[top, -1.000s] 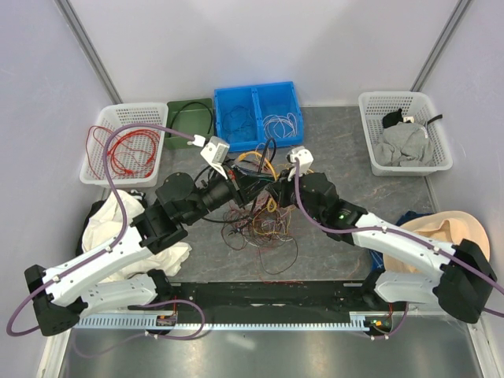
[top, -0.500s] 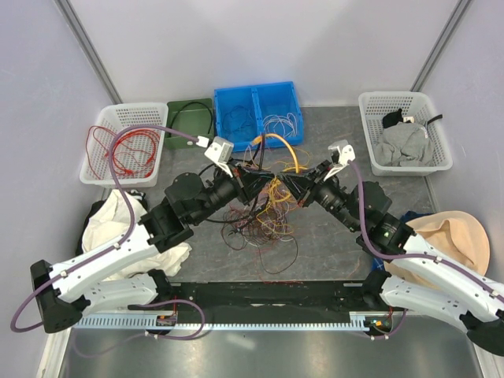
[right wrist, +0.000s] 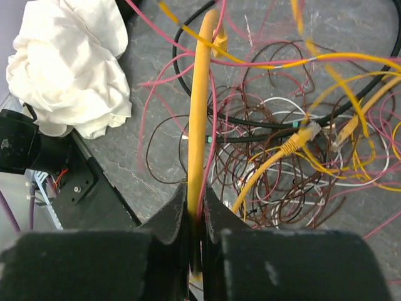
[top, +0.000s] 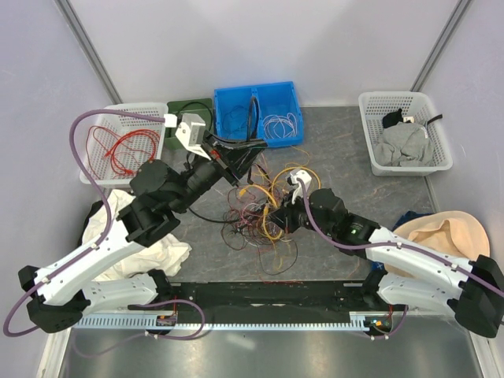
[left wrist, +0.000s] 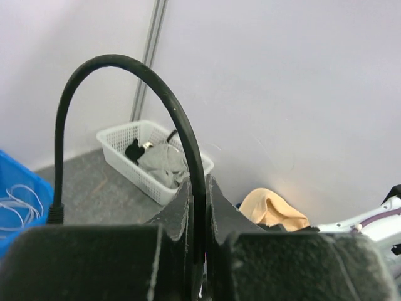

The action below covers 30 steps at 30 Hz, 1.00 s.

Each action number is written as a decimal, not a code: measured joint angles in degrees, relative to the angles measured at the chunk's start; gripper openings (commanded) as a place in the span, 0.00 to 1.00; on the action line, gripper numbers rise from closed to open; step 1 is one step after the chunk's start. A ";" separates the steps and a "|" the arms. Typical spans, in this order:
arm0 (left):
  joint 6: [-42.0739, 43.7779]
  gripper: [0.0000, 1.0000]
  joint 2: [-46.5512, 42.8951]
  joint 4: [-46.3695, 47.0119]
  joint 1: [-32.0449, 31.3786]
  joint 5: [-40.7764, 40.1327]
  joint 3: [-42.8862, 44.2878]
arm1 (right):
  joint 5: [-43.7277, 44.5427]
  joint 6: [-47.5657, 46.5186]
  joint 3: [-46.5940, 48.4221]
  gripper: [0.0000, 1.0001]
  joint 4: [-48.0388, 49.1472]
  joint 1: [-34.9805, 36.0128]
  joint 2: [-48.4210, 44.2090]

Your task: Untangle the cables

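Note:
The cables (top: 260,206) lie in a tangled heap of yellow, brown, pink and black strands at the middle of the table. My left gripper (top: 246,151) is raised above the heap's far side and shut on the thick black cable (top: 253,118), which arches up over the blue bin. In the left wrist view that black cable (left wrist: 125,63) curves out from between the closed jaws of the left gripper (left wrist: 197,188). My right gripper (top: 276,219) is low at the heap's near right side. It is shut (right wrist: 195,200) on a thick yellow cable (right wrist: 200,94), with a thin pink strand (right wrist: 212,113) pinched alongside.
A white basket (top: 98,175) of red wires stands at the far left, with a green bin (top: 177,110) and a blue bin (top: 228,98) beside it. Far right stands a white basket (top: 441,130) holding grey cloth. A white cloth (top: 118,228) lies near left, a tan hat (top: 441,232) near right.
The left gripper has risen almost straight up, lifting the black cable into a taller arch. The right gripper has dropped from the heap's far right to its near side, where it grips the yellow cable.

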 measured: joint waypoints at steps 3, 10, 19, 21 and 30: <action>1.53 0.02 -0.35 -0.11 0.00 -0.04 1.36 | 0.63 -0.11 0.15 0.74 -1.79 0.26 0.31; 3.37 0.02 -0.42 -1.51 0.00 -0.04 1.57 | 5.42 -0.81 1.31 0.98 -5.51 0.68 -7.85; 3.32 0.02 -0.48 -2.69 0.00 2.36 1.55 | 14.49 -4.94 9.77 0.98 -0.35 0.72 -11.58; 3.17 0.02 -0.55 -2.71 0.00 3.63 1.53 | 15.41 -5.90 10.36 0.98 1.88 0.72 -9.18; 0.66 0.02 -1.75 -2.80 0.00 8.57 -0.52 | 17.11 -8.76 14.47 0.98 8.50 0.48 6.10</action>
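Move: From the right gripper, the pink and thin yellow strands dangling under the raised black plug are about 7 cm ahead, 6 cm left and 14 cm up. The black plug tops them, some 8 cm ahead, 6 cm left and 27 cm above that gripper. The cable tangle on the table is roughly 6 cm ahead, 5 cm left and 17 cm below. From the left gripper, the dangling strands are about 7 cm ahead, 3 cm left and 16 cm down. Open the right gripper wide to let go of the thick yellow cable, then lift it about 15 cm, easing a few centimetres right. From up there, sweep it forward about 8 cm and back left towards the dangling strands, sinking slightly, its fingers tipped up some 20 degrees and turned clockwise. Keep the left gripper shut on the black cable, drawing it back slightly late on. ##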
